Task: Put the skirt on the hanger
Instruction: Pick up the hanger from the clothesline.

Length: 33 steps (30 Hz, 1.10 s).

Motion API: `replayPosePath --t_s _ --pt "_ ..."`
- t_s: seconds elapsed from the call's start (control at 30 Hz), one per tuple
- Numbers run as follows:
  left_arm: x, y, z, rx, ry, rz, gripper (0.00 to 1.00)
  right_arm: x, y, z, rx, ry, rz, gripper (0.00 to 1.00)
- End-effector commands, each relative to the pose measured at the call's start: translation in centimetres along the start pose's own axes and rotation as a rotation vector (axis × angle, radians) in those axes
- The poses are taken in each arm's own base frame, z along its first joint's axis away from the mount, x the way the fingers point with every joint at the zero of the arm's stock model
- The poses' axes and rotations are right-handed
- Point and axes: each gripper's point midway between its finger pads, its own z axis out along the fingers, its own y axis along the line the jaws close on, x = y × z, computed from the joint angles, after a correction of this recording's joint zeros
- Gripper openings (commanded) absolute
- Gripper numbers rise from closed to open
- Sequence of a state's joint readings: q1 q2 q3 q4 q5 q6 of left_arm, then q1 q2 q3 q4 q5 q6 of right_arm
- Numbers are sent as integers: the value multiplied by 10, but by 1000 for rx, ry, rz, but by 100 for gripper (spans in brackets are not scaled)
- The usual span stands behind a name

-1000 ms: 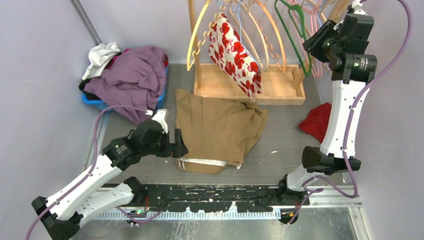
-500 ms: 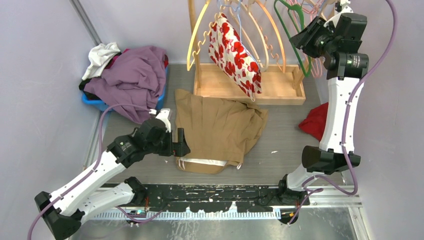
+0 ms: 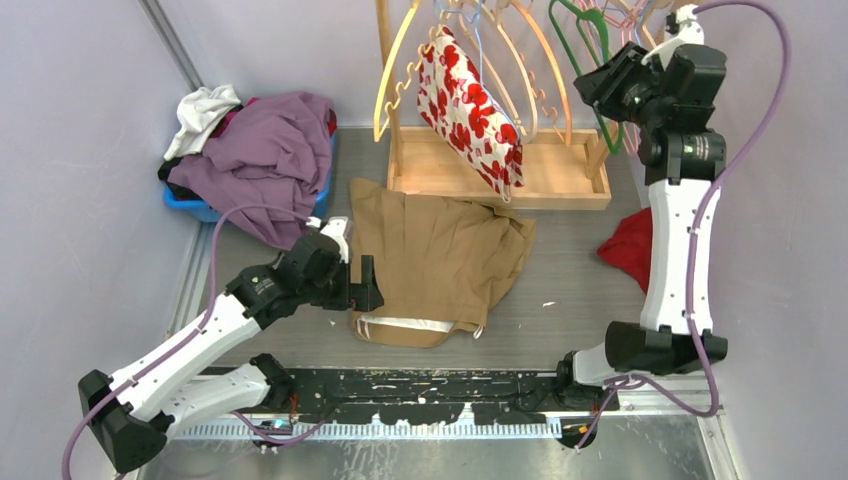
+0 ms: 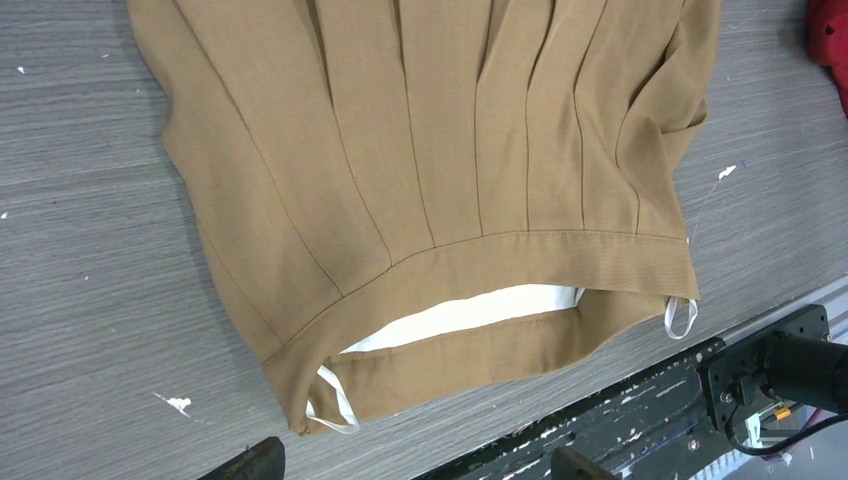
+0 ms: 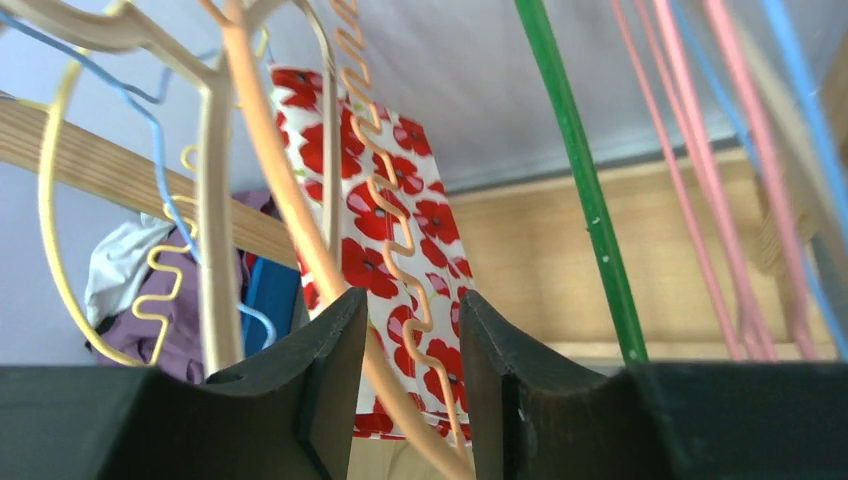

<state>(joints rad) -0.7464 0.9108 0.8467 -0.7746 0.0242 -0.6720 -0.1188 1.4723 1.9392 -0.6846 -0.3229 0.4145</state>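
Note:
The tan pleated skirt (image 3: pixel 435 260) lies flat on the table with its waistband (image 4: pixel 480 265) toward the arms and white lining showing in the opening. My left gripper (image 3: pixel 362 285) hovers open at the waistband's left corner; its fingertips (image 4: pixel 250 465) show at the bottom of the left wrist view, nothing between them. My right gripper (image 3: pixel 588 85) is raised at the rack among the hangers. In the right wrist view its jaws (image 5: pixel 412 300) stand apart with a peach hanger (image 5: pixel 290 200) showing beyond the fingertips, unpinched.
A wooden rack (image 3: pixel 560 185) at the back holds a red-flowered garment (image 3: pixel 470 105), a green hanger (image 5: pixel 580 190) and pink hangers (image 5: pixel 720 170). A blue basket heaped with purple clothes (image 3: pixel 265 150) sits back left. A red cloth (image 3: pixel 632 245) lies at right.
My left gripper has barely moved. My right arm has swung left and deeper into the row of hangers.

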Motion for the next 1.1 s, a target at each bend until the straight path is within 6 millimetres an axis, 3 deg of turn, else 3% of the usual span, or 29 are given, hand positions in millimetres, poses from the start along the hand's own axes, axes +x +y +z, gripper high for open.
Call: replayPosePath --t_s 0.0,0.17,0.57,0.83,1.07 --pt "-14 -13 -1 54 -45 12 97 -62 29 -52 -14 -257 -112 44" --pt "-13 -13 0 59 -44 9 98 -66 10 -61 98 -293 -140 44" --pt "-17 -16 -8 62 -55 20 99 -38 -32 -17 215 -160 -147 44" --pt "-14 -15 -3 68 -45 13 100 -26 -43 2 223 -111 -140 43" --pt "-12 -16 -1 69 -39 13 99 -39 -31 -20 202 -188 -165 44"
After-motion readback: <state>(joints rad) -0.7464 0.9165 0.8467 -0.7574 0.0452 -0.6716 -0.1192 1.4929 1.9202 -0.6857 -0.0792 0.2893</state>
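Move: The green hanger's middle hangs about 10 cm ahead of the right hand and 5 cm to its right, roughly level with the half-open fingers. The orange hanger is the near neighbour on the other side, some 8 cm ahead and 4 cm left. The pink hangers hang about 10 cm ahead and 9 cm right. From the left hand, the green hanger is some 33 cm ahead, 42 cm right and 27 cm higher. The right hand backs up and away from beside the orange hanger, rising about 6 cm and easing right, then comes down and forward again towards the green hanger, ending some 5 cm right of where it began and slightly lower. It turns about 12 degrees clockwise and its left side dips. The fingers stay half open, their tips close beside the green bar; contact can't be made out. ##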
